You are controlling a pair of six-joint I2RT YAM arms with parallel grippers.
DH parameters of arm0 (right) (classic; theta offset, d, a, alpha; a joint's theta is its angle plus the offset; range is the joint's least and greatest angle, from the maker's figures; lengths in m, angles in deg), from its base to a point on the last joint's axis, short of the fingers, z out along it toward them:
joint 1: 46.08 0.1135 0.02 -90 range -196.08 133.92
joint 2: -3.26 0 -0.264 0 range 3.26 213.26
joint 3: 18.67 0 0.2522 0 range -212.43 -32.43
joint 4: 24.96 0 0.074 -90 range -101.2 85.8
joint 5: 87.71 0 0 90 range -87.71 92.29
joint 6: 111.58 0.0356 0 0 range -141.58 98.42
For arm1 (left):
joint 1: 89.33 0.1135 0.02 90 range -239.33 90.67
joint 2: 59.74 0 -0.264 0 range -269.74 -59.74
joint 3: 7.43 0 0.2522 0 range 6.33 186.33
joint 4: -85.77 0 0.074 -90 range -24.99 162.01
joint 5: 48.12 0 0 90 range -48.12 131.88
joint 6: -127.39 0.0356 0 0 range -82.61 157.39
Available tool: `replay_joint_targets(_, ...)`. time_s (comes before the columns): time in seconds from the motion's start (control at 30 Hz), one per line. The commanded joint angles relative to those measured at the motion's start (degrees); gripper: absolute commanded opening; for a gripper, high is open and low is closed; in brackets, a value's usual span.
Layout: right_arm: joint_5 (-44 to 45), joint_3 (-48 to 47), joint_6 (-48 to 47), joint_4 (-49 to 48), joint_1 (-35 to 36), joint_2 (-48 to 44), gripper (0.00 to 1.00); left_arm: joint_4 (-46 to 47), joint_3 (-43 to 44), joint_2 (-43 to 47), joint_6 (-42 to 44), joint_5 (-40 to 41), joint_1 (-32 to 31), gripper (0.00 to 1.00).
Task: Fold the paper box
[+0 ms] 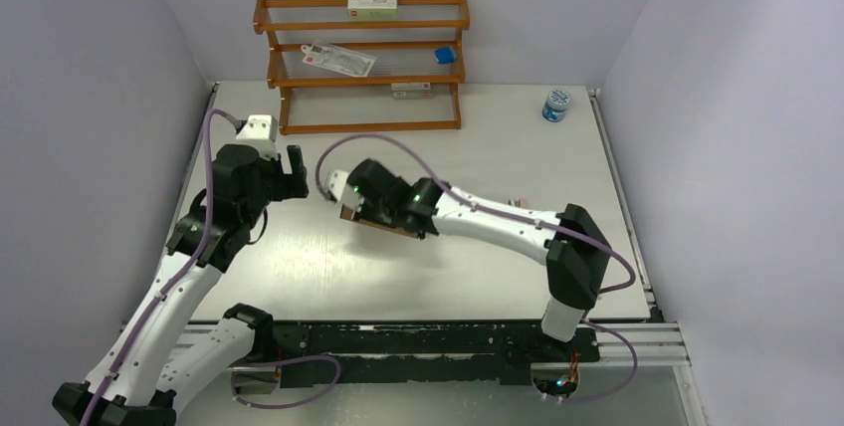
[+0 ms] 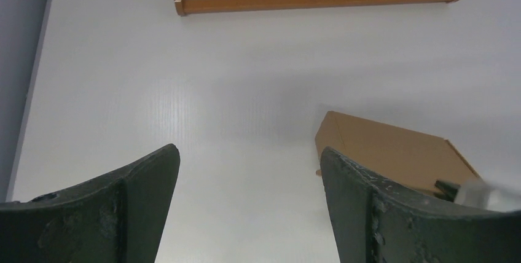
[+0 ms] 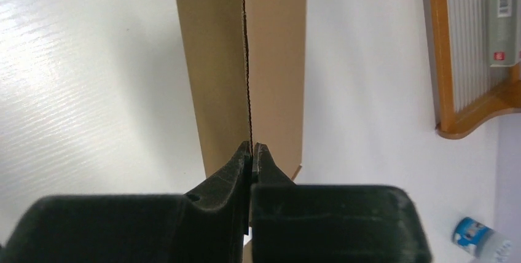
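Observation:
The paper box [image 1: 382, 228] is plain brown cardboard, held tilted a little above the table near its middle. In the right wrist view the paper box [image 3: 215, 72] stretches away from the fingers, with a thin cardboard edge running down its middle into them. My right gripper [image 1: 358, 199] [image 3: 252, 148] is shut on that edge. My left gripper [image 1: 296, 173] [image 2: 249, 149] hangs open to the left of the box with only bare table between its fingers. The box's corner [image 2: 393, 149] shows just behind the left gripper's right finger [image 2: 368, 214].
A wooden rack [image 1: 363, 68] [image 2: 319, 0] [image 3: 470, 60] stands at the back of the table with white-and-green cartons [image 1: 371, 5] on its shelves. A small blue-capped jar [image 1: 556, 105] [image 3: 476, 236] sits at the back right. Walls close in left and right.

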Motion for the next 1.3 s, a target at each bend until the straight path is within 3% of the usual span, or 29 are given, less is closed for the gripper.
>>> replay_joint_targets(0.0, -15.6, -5.6, 2.0, 11.3, -7.1, -1.4, 0.00, -2.8, 5.2, -1.1, 1.0, -4.7, 0.6, 0.89)
replay_joint_targets(0.23, -36.1, -11.3, -0.3, 14.8, -18.7, 1.3, 0.00, -3.1, 6.2, -3.4, 1.7, -10.6, 0.6, 0.90)
replay_joint_targets(0.37, -39.3, -16.3, -2.3, 19.1, -21.5, 6.0, 0.00, -2.8, 5.7, -5.6, 2.2, -14.8, 0.6, 0.90)
replay_joint_targets(0.63, -37.4, -20.9, -5.2, 23.4, -21.8, 11.9, 0.04, -0.9, 4.4, -10.1, 3.9, -20.2, 0.6, 0.89)
replay_joint_targets(0.8, -37.2, -25.9, -4.6, 26.3, -21.9, 15.0, 0.19, -0.7, 3.7, -12.7, 5.3, -22.2, 0.6, 0.89)
replay_joint_targets(1.03, -35.9, -21.0, 1.3, 18.0, -21.8, 5.9, 0.40, -1.1, 3.5, -13.8, 7.2, -23.5, 0.6, 0.88)
replay_joint_targets(1.27, -22.0, -2.7, 12.9, -0.6, -22.3, -12.1, 0.54, -0.9, 3.4, -14.5, 8.8, -25.8, 0.6, 0.86)
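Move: The box hangs from the right fingers, its middle about 5 cm below them and 2 cm left. The clear table spot where it goes has its centre for the set-down box some 3 cm ahead, 3 cm right and 7 cm below. The rack's bottom rail runs about 25 cm ahead of that hand, 3 cm left and 10 cm down. From the open left gripper, the held box is roughly level, 15 cm right and 15 cm below. Carry the pinched box forward about 5 cm with the right gripper, drifting right and up a little while tipping the fingers some 30 degrees further down; then lower it to the table, open to half and rise clear. Meanwhile bring the open left gripper about 7 cm right towards the box, up briefly and then down, turning it clockwise and tipping it downward. ##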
